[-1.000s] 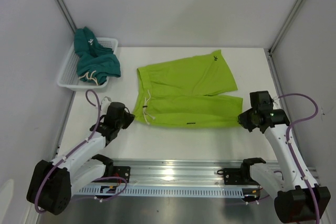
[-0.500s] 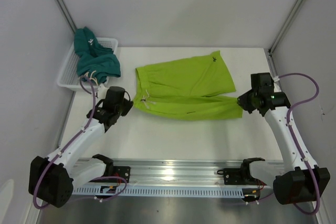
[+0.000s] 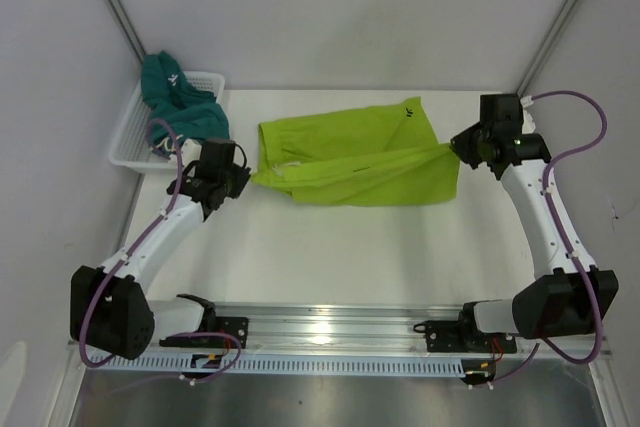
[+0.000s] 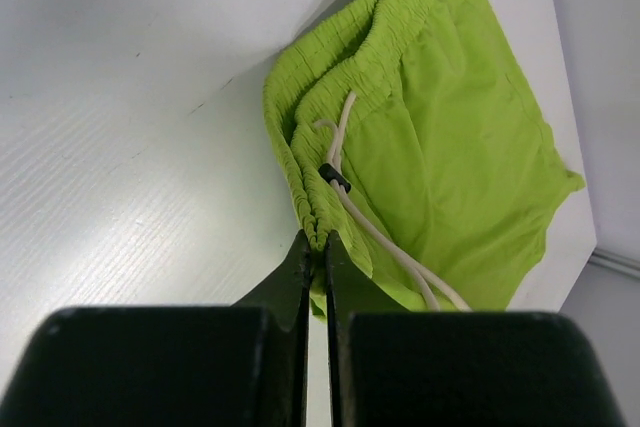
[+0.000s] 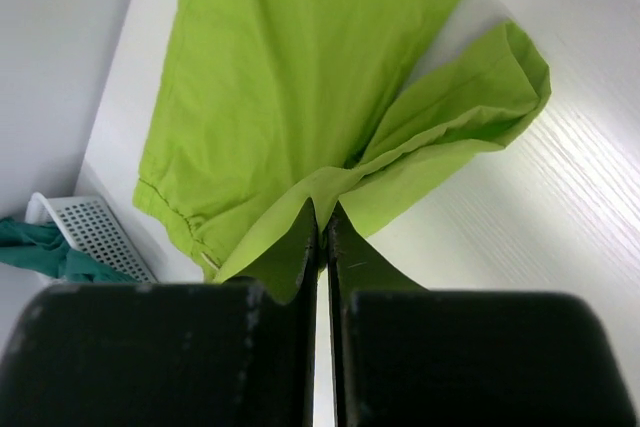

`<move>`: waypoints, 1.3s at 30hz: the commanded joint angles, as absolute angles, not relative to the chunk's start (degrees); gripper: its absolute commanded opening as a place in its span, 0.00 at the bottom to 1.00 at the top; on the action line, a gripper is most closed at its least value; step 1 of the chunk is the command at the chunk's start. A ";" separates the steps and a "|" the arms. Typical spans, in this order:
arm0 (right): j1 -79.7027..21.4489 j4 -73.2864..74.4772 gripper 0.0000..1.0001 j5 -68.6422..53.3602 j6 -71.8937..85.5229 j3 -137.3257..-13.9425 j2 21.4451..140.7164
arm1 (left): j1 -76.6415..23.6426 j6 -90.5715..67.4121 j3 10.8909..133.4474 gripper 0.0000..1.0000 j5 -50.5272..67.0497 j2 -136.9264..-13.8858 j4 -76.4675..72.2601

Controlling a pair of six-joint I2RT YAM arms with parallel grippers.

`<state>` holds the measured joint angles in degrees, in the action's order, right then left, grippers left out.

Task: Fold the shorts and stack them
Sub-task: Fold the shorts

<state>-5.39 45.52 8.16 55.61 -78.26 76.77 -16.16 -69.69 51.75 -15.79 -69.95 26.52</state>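
The lime green shorts lie across the middle of the white table, their near half lifted and doubled over toward the far half. My left gripper is shut on the gathered waistband, beside the white drawstring. At the other end my right gripper is shut on the leg hem, and the green cloth hangs away from it. The dark teal shorts sit bunched in the white basket at the back left.
Aluminium frame posts rise at both back corners, with white walls around the table. A metal rail runs along the near edge, carrying both arm bases.
Both grippers have moved away from the near edge toward the back, carrying the near edge of the green shorts up and over the far half. Both stayed shut on the cloth.
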 commanded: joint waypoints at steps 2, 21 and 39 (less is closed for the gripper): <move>-4.75 43.41 0.00 8.53 54.58 -83.32 77.43 | -14.06 -71.11 54.23 0.00 -15.12 -69.35 26.89; -7.47 57.56 0.00 6.33 54.05 -71.19 51.25 | -15.56 -69.44 44.30 0.00 -11.08 -48.72 34.27; -7.91 61.88 0.00 3.78 53.27 -73.91 45.43 | -16.35 -68.47 43.84 0.00 -10.54 -36.73 43.51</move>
<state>-7.81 64.82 2.94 55.11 -71.29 42.52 -16.27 -69.97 41.47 -8.43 -35.51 42.96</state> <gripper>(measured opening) 0.014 0.025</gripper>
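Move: The shorts' flat far half has its middle about 18 cm ahead of and 28 cm to the right of the left hand, which holds the waistband, and some 11 cm lower. From the right hand, on the raised leg end, it lies roughly 15 cm ahead, 28 cm left and 19 cm below. The drawstring is 10 cm right and 5 cm ahead of the left hand; the basket stands about 23 cm ahead and 28 cm left of that hand. The shorts' raised near edge, still pinched at the waistband by the left hand and at the leg end by the right, is pulled back towards the bases, dragging the flat far half along the table. The right hand draws back about 17 cm, the left about 12 cm, both rising a few centimetres on the way; the fingers stay shut. ##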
